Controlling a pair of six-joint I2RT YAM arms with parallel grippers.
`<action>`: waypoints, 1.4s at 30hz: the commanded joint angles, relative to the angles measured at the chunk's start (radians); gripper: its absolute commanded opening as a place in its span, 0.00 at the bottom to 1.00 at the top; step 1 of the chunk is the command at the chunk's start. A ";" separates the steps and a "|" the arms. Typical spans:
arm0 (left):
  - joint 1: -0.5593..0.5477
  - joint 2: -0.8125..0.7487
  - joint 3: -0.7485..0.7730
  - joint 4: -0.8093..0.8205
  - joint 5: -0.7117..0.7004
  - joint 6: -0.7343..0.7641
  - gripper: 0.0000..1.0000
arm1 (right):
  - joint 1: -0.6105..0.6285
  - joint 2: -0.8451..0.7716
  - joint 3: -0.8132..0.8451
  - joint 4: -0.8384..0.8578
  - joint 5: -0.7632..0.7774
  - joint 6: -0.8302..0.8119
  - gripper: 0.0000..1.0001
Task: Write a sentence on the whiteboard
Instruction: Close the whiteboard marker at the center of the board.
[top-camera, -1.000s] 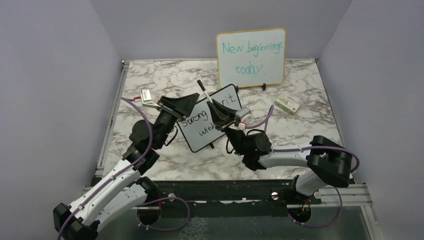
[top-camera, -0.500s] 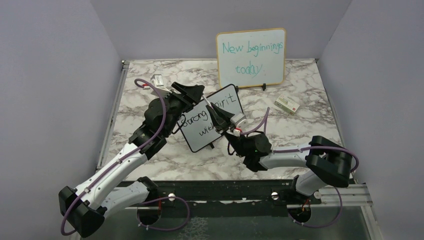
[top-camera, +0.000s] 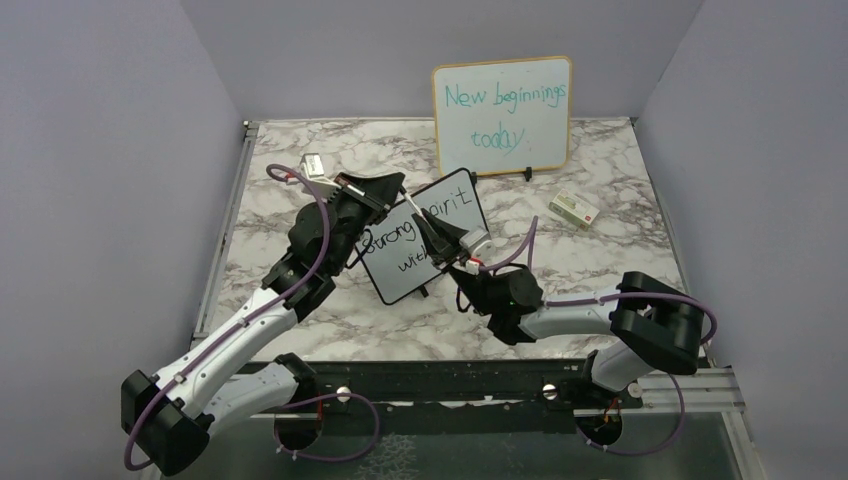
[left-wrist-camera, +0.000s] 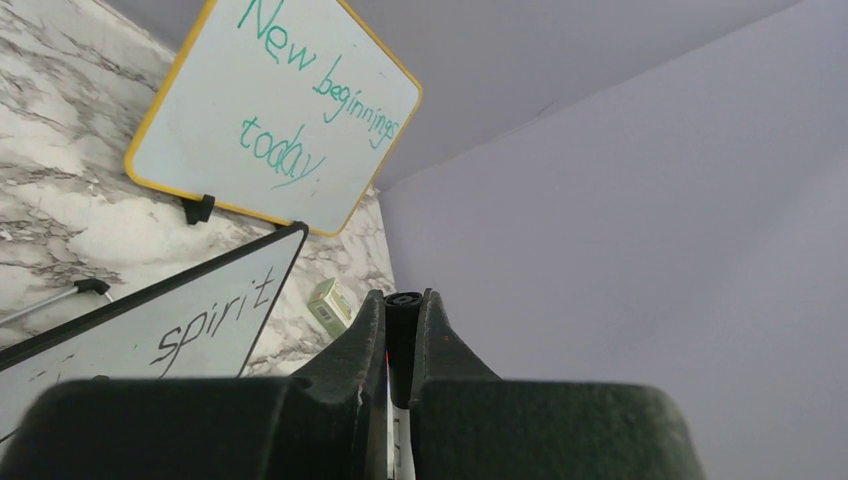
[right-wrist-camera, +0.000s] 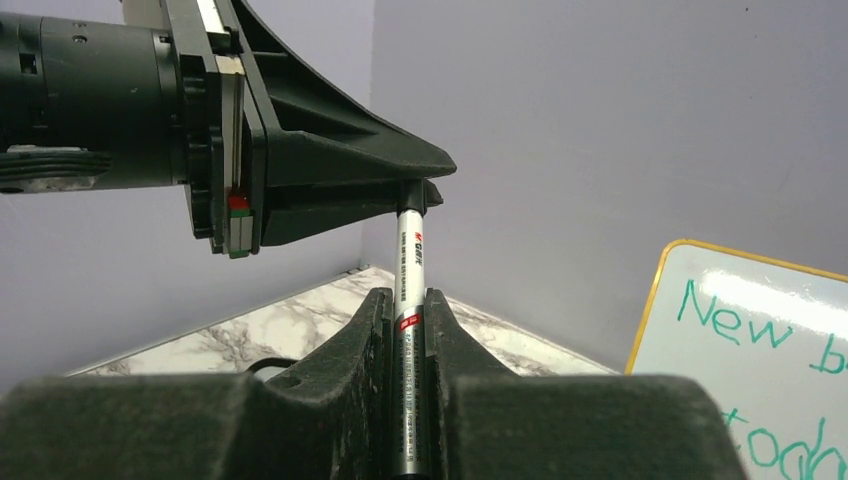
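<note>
The black-framed whiteboard (top-camera: 388, 283) lies tilted on the marble table and reads "Strong spirit with" in black; part of it shows in the left wrist view (left-wrist-camera: 140, 335). Above it my right gripper (top-camera: 441, 236) (right-wrist-camera: 407, 300) is shut on the silver barrel of a marker (top-camera: 416, 208) (right-wrist-camera: 410, 255), which points up and to the left. My left gripper (top-camera: 397, 187) (left-wrist-camera: 403, 300) comes in from the left, and its jaws are shut on the marker's black cap end (left-wrist-camera: 403, 312). The right wrist view shows the left gripper (right-wrist-camera: 432, 182) pinching the top of the marker.
A larger yellow-framed board (top-camera: 503, 115) (left-wrist-camera: 270, 110) with teal writing "New beginnings today" stands at the back. A small green and white box (top-camera: 574, 208) (left-wrist-camera: 327, 300) lies right of the boards. Lilac walls close in the table on three sides.
My left arm has moved slightly to the marker's top end, and its jaws have shut on the cap. The right gripper has dropped slightly with the marker.
</note>
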 joint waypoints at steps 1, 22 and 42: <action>0.003 -0.012 -0.063 0.064 0.077 -0.073 0.00 | 0.006 -0.003 0.029 0.091 0.035 0.046 0.00; -0.055 -0.042 -0.204 0.168 0.263 -0.183 0.00 | -0.088 0.016 0.146 0.104 0.086 0.309 0.00; -0.055 -0.231 -0.044 -0.227 -0.224 0.233 0.51 | -0.132 -0.220 0.049 -0.419 0.232 0.206 0.00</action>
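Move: The left fingers are already shut on the marker's black cap, with the white barrel in the right fingers about 5 cm back, 4 cm to the right and 3 cm below. The board reading "Strong spirit within" lies some 6 cm ahead of the left hand, 4 cm to its right and 27 cm below. From the right hand the cap is about 5 cm ahead, 4 cm left and 3 cm up, and the board roughly 12 cm ahead, 1 cm left and 24 cm down. With the cap still pinched by the left fingers, the right hand keeps its grip on the barrel and eases it up, forward and left by a centimetre or two, turning about 20 degrees, to press it into the cap, while the left hand yields some 2 cm left and up and rolls about 15 degrees, its left side dipping. Then the left fingers open off the cap and that hand draws down and back about 4 cm, rolling back, as the right hand carries the marker some 6 cm right and forward, away from it. ##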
